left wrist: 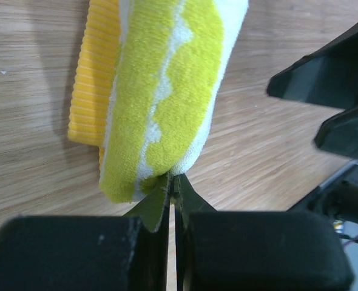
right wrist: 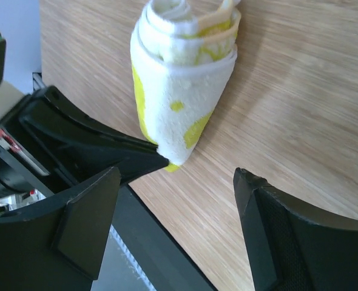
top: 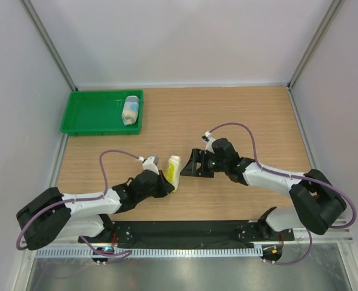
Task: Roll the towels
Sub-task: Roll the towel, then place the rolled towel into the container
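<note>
The yellow-green and white towel (top: 173, 171) lies rolled up on the table's middle, with its orange edge showing. My left gripper (top: 165, 182) is shut on the near end of this roll (left wrist: 164, 91), fingertips pinching the cloth. My right gripper (top: 194, 163) is open and empty just right of the roll (right wrist: 182, 97), not touching it. The light blue and white towel (top: 130, 110) lies rolled inside the green tray (top: 91, 115) at the back left.
The right gripper's fingers (left wrist: 324, 91) show in the left wrist view, close to the roll. The left gripper's fingers (right wrist: 94, 145) show in the right wrist view. White walls enclose the table; a black base rail (top: 185, 233) runs along the near edge.
</note>
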Robot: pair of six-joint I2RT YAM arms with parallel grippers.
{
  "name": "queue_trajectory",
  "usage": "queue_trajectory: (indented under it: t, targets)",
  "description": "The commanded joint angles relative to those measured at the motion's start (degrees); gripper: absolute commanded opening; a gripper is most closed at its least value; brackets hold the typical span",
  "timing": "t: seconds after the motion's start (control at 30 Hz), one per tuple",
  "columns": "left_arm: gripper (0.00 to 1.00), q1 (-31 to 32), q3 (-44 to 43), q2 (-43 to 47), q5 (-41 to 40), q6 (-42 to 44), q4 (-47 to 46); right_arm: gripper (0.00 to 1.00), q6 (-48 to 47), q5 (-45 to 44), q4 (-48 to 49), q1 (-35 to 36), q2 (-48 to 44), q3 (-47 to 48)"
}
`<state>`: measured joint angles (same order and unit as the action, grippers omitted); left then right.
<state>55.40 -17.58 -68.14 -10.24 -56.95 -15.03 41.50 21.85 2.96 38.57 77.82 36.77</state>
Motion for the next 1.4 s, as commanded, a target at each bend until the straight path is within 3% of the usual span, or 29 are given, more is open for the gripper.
queue_trajectory:
  t: [0.0,0.13,0.3,0.7,0.9,1.0,1.03,1.13,1.17,1.23,1.27,1.37]
  targets:
    - [0.00,-4.06,-0.26,2.83,9.79,-3.25,2.28,0.82,2.01,4.78,16.70,0.28,2.32,-3.53]
    - [0.00,-7.23,-0.08,4.33,14.98,-5.71,2.90,0.83,3.33,5.05,25.15,1.24,6.81,-5.40]
    - [0.00,-9.25,0.80,3.37,17.97,-6.60,2.20,0.83,3.94,3.56,29.02,2.21,12.08,-4.70]
    - [0.00,-12.06,3.34,-4.27,23.77,-9.05,-7.38,0.80,8.60,6.10,42.56,2.65,24.22,-3.11]
    - [0.00,-13.03,3.26,-5.60,26.24,-10.11,-10.90,0.66,8.34,5.14,43.44,3.71,25.80,-3.02]
    - [0.00,-13.12,2.47,-4.90,25.53,-9.59,-9.77,0.52,8.95,4.00,44.14,3.80,26.15,-3.02]
    - [0.01,-13.12,2.29,-4.38,25.45,-8.98,-8.19,0.42,9.04,3.56,44.58,3.71,26.15,-3.02]
    - [0.17,-13.12,0.45,-2.53,24.92,-5.38,-2.67,0.28,8.78,2.50,44.06,3.80,24.49,-2.76]
    - [0.32,-13.12,-0.51,-0.35,24.57,-3.28,-1.07,0.27,8.60,2.15,43.54,3.71,23.70,-2.67]
    - [0.49,-13.12,-1.74,3.17,23.60,-1.42,5.32,0.24,6.94,1.62,40.47,3.62,21.07,-2.41]
    - [0.63,-13.12,-2.45,7.36,22.99,-0.37,8.23,0.24,6.41,1.62,39.50,3.27,20.19,-2.06]
    - [0.86,-13.21,-5.70,13.62,18.78,3.33,17.79,0.24,5.09,2.76,36.33,2.57,17.73,-1.18]
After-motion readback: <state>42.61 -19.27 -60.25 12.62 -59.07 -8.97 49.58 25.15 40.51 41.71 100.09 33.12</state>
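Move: The yellow-white towel roll lies lengthwise away from the robot. Its middle is about 6 cm left of the open right hand, 2 cm back and 6 cm below. From the left hand, shut at the roll's near end, the middle is some 5 cm ahead, 1 cm right and about level. Well off, the rolled blue towel in the green tray is roughly 21 cm left of the right hand, 20 cm ahead and 6 cm below. The towel roll is taken over from the left hand by the right, which goes about 6 cm left and 5 cm down onto it, tilting its fingers flatter, then closes and pinches the roll across. The left hand stays shut at the near end, bobbing slightly up and back down while tipping steeper, then opens wide and lifts off about 4 cm. ##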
